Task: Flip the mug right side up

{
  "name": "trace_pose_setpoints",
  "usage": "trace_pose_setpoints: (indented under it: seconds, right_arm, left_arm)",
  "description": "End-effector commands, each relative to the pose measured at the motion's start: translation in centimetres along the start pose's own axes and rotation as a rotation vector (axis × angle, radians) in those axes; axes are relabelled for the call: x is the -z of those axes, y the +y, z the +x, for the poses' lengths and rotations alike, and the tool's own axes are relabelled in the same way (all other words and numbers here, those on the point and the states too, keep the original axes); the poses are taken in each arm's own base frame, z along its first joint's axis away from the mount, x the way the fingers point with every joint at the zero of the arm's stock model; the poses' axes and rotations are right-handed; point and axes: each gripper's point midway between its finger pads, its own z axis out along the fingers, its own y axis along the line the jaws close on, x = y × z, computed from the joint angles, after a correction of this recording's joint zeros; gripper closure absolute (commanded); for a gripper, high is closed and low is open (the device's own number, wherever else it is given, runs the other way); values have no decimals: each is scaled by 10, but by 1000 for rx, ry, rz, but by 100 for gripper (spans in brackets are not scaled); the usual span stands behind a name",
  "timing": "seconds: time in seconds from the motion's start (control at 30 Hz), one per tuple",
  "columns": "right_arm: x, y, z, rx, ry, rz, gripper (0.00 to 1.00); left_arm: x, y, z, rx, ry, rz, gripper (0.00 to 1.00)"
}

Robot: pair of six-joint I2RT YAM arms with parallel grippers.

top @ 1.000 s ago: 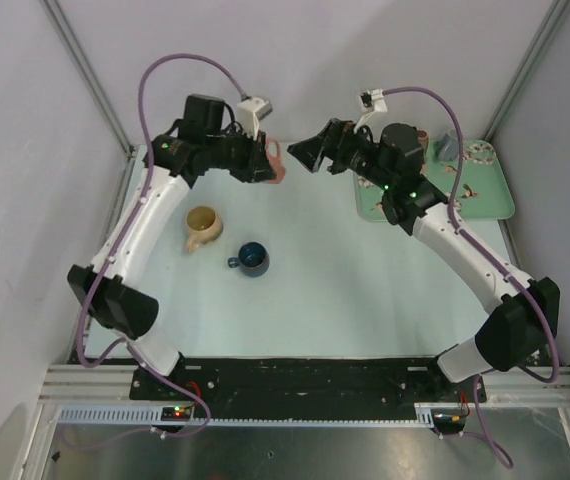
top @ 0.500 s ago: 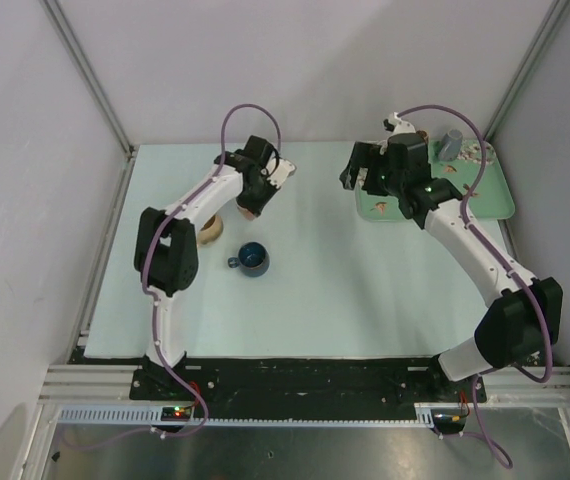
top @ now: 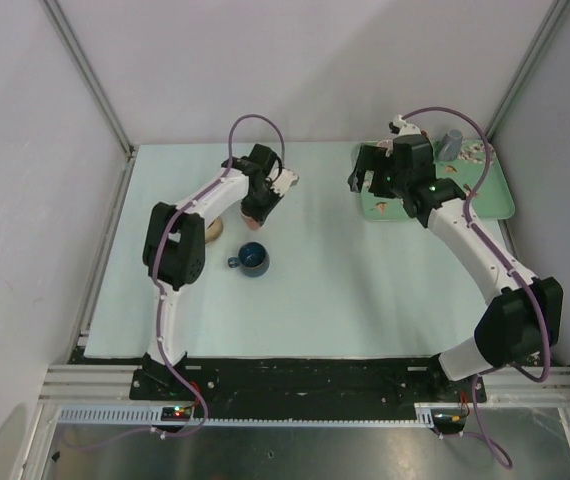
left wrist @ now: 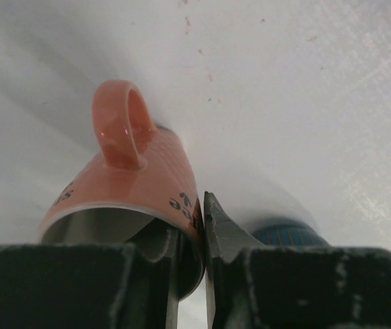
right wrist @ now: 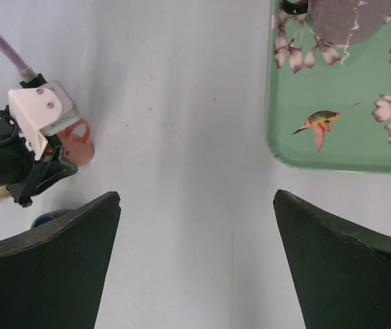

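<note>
My left gripper (left wrist: 199, 205) is shut on the rim of a salmon-pink mug (left wrist: 134, 185), with one finger inside and one outside. The mug's open mouth faces the wrist camera and its base points at the table; the handle sticks out to the side. In the top view the left gripper (top: 257, 205) points down over the far-left table, the mug (top: 249, 213) mostly hidden under it. The mug also shows in the right wrist view (right wrist: 79, 142). My right gripper (right wrist: 197, 194) is open and empty, hovering by the tray's left edge (top: 362, 180).
A dark blue mug (top: 253, 258) stands upright just in front of the left gripper. A beige mug (top: 210, 229) is partly hidden behind the left arm. A green flowered tray (top: 485, 195) at the far right holds a grey cup (top: 451, 143).
The left arm has swung down from a raised pose and carried the pink mug low over the table near the blue mug. The right arm has drawn back toward the tray.
</note>
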Motion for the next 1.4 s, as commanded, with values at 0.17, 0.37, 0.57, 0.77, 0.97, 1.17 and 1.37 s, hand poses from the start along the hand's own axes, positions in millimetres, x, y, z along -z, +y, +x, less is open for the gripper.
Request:
trace_pose_setpoints:
  seconds: [0.17,0.37,0.57,0.77,0.97,1.17,1.37]
  right_arm:
    - [-15,-40,-19,-30,-38,92,1]
    - [-45,-77,-39,-105,-87,273,1]
    - [-89,-120,-70,-26,-102,297,2]
    - [-120,-189,-86,98,-52,258,9]
    - [-161,-238,-91,185,-2,248,19]
    - [-205,-271,-79,216,20,259,33]
    - [-225,-273,-75,279,5,206,47]
  left_arm:
    - [-2,5,-6,-15,-31,3,84]
    - [24,14,-15,-24,-75,-34,39]
    - [76,18,-31,-48,-159,-73,23]
    - [120,2,-40,-31,-193,35,17]
    - [156,-3,-45,10,-234,105,15]
    - [168,9,-36,-4,-221,38,15]
    - [171,12,-38,-20,-230,31,15]
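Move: The left hand still pinches the pink mug by its wall, the mug's middle about 3 cm ahead, 2 cm left and 4 cm below the fingers. The blue mug stands some 10 cm back and 1 cm left of that hand, the tan mug 15 cm left and level with it. For the empty right hand, the brown mug on the tray is about 31 cm ahead, 21 cm right and 20 cm down; of the brown mug, the lavender mug is 10 cm left and 4 cm nearer, the grey mug 9 cm right and level. The left hand, after a barely visible settling at the table, opens its fingers wide, lets go of the pink mug's wall and rises about 14 cm clear of it, its wrist tilting some 10 degrees. Meanwhile the right hand sweeps forward and to the right over the tray, sinking gently at first and then more steeply to some 17 cm lower, rolls its left side down about 20 degrees and narrows its wide-open fingers to roughly half as they come down towards the brown mug's handle side, with no touch to be seen yet. ##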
